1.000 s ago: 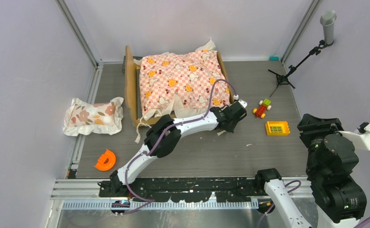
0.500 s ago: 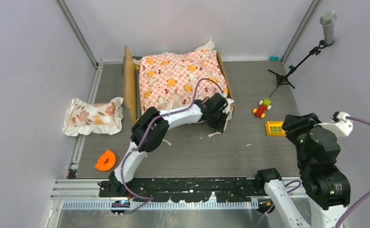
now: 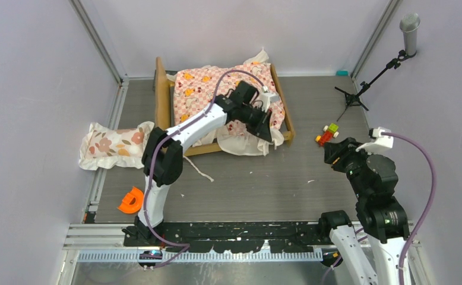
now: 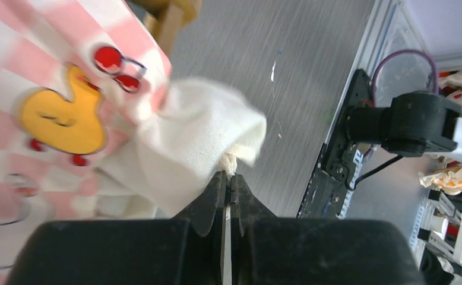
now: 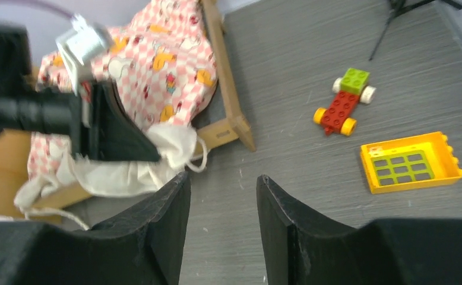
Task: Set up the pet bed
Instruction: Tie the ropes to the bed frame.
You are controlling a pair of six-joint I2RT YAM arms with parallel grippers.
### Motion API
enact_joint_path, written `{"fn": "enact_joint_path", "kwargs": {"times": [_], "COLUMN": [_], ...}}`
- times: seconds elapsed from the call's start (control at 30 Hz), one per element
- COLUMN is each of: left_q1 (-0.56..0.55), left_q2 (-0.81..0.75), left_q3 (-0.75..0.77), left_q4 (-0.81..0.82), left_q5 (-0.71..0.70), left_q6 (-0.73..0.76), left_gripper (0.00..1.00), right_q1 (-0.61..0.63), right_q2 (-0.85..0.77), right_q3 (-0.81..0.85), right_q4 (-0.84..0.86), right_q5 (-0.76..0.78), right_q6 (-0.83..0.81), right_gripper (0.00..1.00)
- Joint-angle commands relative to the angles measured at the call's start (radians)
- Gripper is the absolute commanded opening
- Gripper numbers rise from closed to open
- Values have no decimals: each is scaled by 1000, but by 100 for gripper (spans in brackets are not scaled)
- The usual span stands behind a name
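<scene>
The pet bed point(image 3: 164, 107) stands at the back of the table, its wooden headboard on the left. A pink-checkered sheet point(image 3: 211, 89) covers it and hides the mattress. The sheet's white ruffle point(image 3: 243, 142) spills over the front rail. My left gripper point(image 3: 266, 132) hovers over the bed's front right part, shut on a knotted bit of that white ruffle point(image 4: 231, 161). The wrist view shows the sheet point(image 4: 68, 107) hanging to its left. My right gripper point(image 5: 222, 177) is open and holds nothing, above bare table to the right of the bed's front right corner point(image 5: 240, 127).
A floral pillow point(image 3: 117, 145) lies left of the bed, with an orange piece point(image 3: 132, 200) nearer the front. A toy car point(image 5: 344, 101) and a yellow block tray point(image 5: 410, 161) sit to the right. A tripod point(image 3: 359, 89) stands back right. A loose white cord point(image 3: 200, 169) trails before the bed.
My left gripper closed on the ruffle at the bed's front right corner and carried it back and left over the bed. My right arm swung left toward the bed.
</scene>
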Motion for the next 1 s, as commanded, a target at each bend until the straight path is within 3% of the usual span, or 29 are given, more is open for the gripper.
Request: {"fn": "enact_joint_path", "kwargs": {"times": [0.0, 0.17, 0.43, 0.6, 0.7, 0.83, 0.97], "left_q1": [41, 59, 59, 63, 71, 82, 90], "left_q2": [16, 86, 35, 11, 15, 28, 41], "left_q3": [163, 316, 283, 299, 328, 365, 403], "left_q4": [-163, -331, -338, -331, -337, -337, -334], "left_q5": [153, 211, 218, 206, 215, 217, 218], "left_q6": [107, 147, 126, 85, 64, 45, 24], "left_gripper": [0, 0, 0, 0, 0, 0, 0], "right_q1": [-2, -2, -1, 35, 97, 252, 377], "right_q2": [-16, 3, -1, 72, 158, 256, 330], "right_q3": [-74, -203, -449, -538, -543, -561, -588], "right_q4": [134, 216, 519, 718, 801, 922, 1017], "right_q5": [-216, -455, -565, -495, -417, -289, -95], "right_q6": [-115, -84, 86, 174, 207, 220, 229], "right_gripper": [50, 51, 47, 44, 36, 27, 25]}}
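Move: The rope, pinched in the left fingers, lies from the open right hand about 10 cm ahead, 16 cm to the left and 14 cm lower. From the right hand the toy car stands on the table some 20 cm ahead and 7 cm right, the yellow tray 13 cm ahead and 14 cm right, both about 28 cm lower. From the left hand, the bed frame's near right corner lies roughly 5 cm ahead, 8 cm right and 10 cm lower. The rope stays pinched in the shut left fingers and is drawn up about 5 cm, with a brief swing forward and back and a slight shift left. Towards it the right hand sweeps some 15 cm left and 13 cm down, edging forward about 5, while turning roughly 30 degrees counter-clockwise and closing its empty fingers to about half their starting gap. ##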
